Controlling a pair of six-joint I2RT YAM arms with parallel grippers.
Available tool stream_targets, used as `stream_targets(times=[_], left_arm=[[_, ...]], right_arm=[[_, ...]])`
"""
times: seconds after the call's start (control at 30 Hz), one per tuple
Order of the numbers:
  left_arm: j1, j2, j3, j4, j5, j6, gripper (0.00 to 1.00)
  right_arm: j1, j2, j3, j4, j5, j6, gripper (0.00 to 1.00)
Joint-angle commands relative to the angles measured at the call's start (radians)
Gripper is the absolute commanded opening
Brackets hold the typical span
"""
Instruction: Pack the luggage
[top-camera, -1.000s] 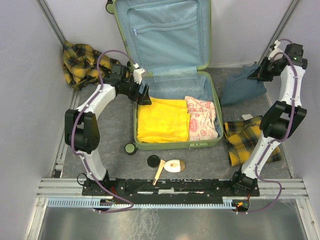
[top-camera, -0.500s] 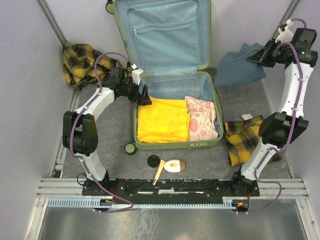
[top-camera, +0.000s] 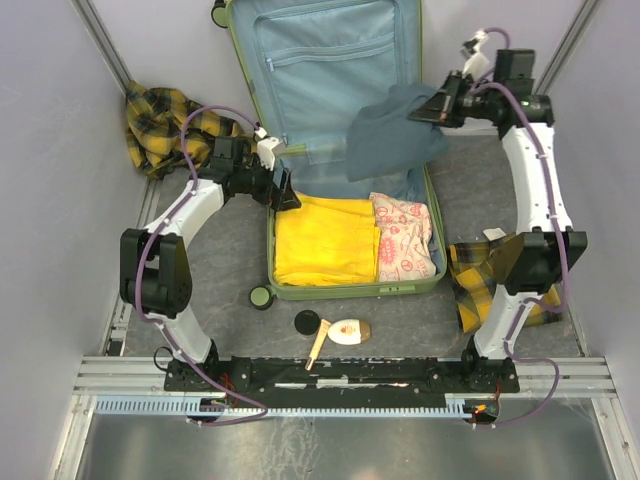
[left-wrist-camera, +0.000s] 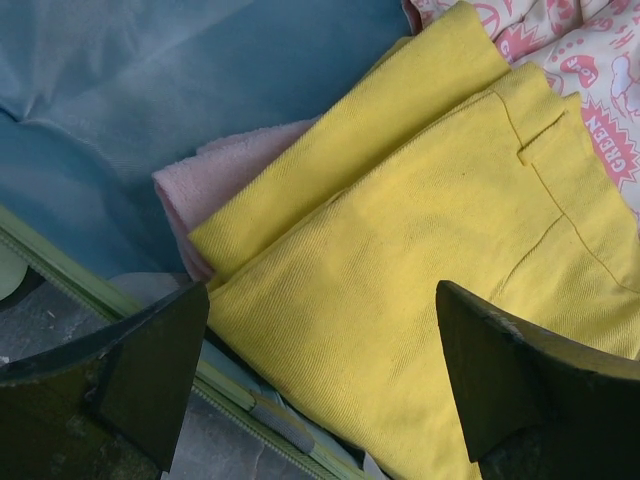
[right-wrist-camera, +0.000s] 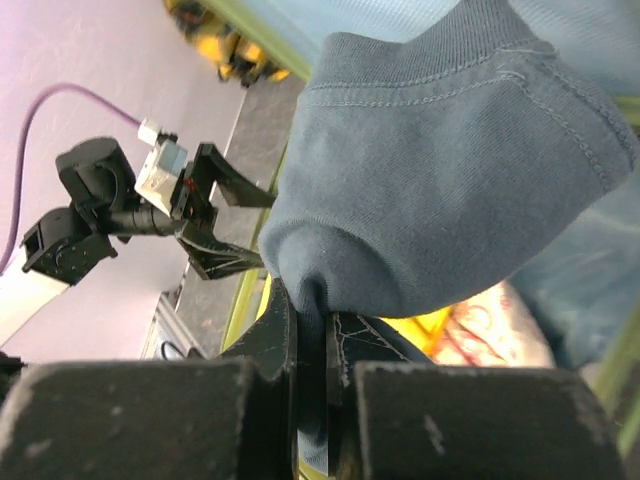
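The luggage (top-camera: 350, 290) is a lime-green suitcase lying open, its blue-lined lid (top-camera: 330, 60) leaning against the back wall. Inside lie a folded yellow garment (top-camera: 325, 240) and a white garment with pink print (top-camera: 405, 235). My right gripper (top-camera: 437, 108) is shut on a grey-blue garment (top-camera: 395, 135) that hangs in the air over the back right of the suitcase base. In the right wrist view the cloth (right-wrist-camera: 450, 180) bunches out of the pinched gripper (right-wrist-camera: 325, 330). My left gripper (top-camera: 283, 188) stands open over the suitcase's left rim (left-wrist-camera: 240, 400), above the yellow garment (left-wrist-camera: 420, 250), with nothing in it.
A yellow-and-black plaid cloth (top-camera: 165, 125) lies at the back left, another plaid cloth (top-camera: 490, 275) on the floor right of the suitcase. In front of the suitcase lie a black disc (top-camera: 306, 322), a small round object (top-camera: 261, 296) and a white oval item (top-camera: 345, 330). Walls stand close on both sides.
My right arm has lifted the grey-blue garment off the floor at the back right and swung it left over the suitcase. The left gripper has barely moved.
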Motion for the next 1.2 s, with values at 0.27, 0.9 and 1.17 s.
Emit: stream_targets(times=[0.27, 0.9, 1.17], left_arm=[[0.039, -0.087, -0.035, 0.032, -0.003, -0.015, 1.0], [0.054, -0.079, -0.041, 0.036, -0.023, -0.024, 1.0], [0.053, -0.111, -0.055, 0.045, -0.017, -0.015, 0.99]], right_arm=[[0.15, 0.139, -0.324, 0.357, 0.151, -0.068, 0.02], [0.084, 0.168, -0.441, 0.282, 0.474, -0.268, 0.4], [0.06, 0.072, -0.291, 0.038, 0.356, -0.395, 0.86]])
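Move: The right hand holds the grey-blue garment high over the suitcase's far right side. The open space for it inside lies about 30 cm below, some 7 cm left and 2 cm back. The patterned cloth is about 13 cm back and 1 cm left of the hand, the yellow cloth some 14 cm back and 19 cm left, both about 30 cm down. From the left hand, that space is roughly 20 cm right, 3 cm ahead and 9 cm lower. Still pinching the grey-blue garment by its edge, the right hand swings left while dropping, then curls back right and slightly forward, sinking about 27 cm into the far right of the suitcase. The wrist rolls right-side-down some 20 degrees and the fingers tip lower. They open wide to let go and rise about 3 cm. The left hand, open, eases 2 cm left. ##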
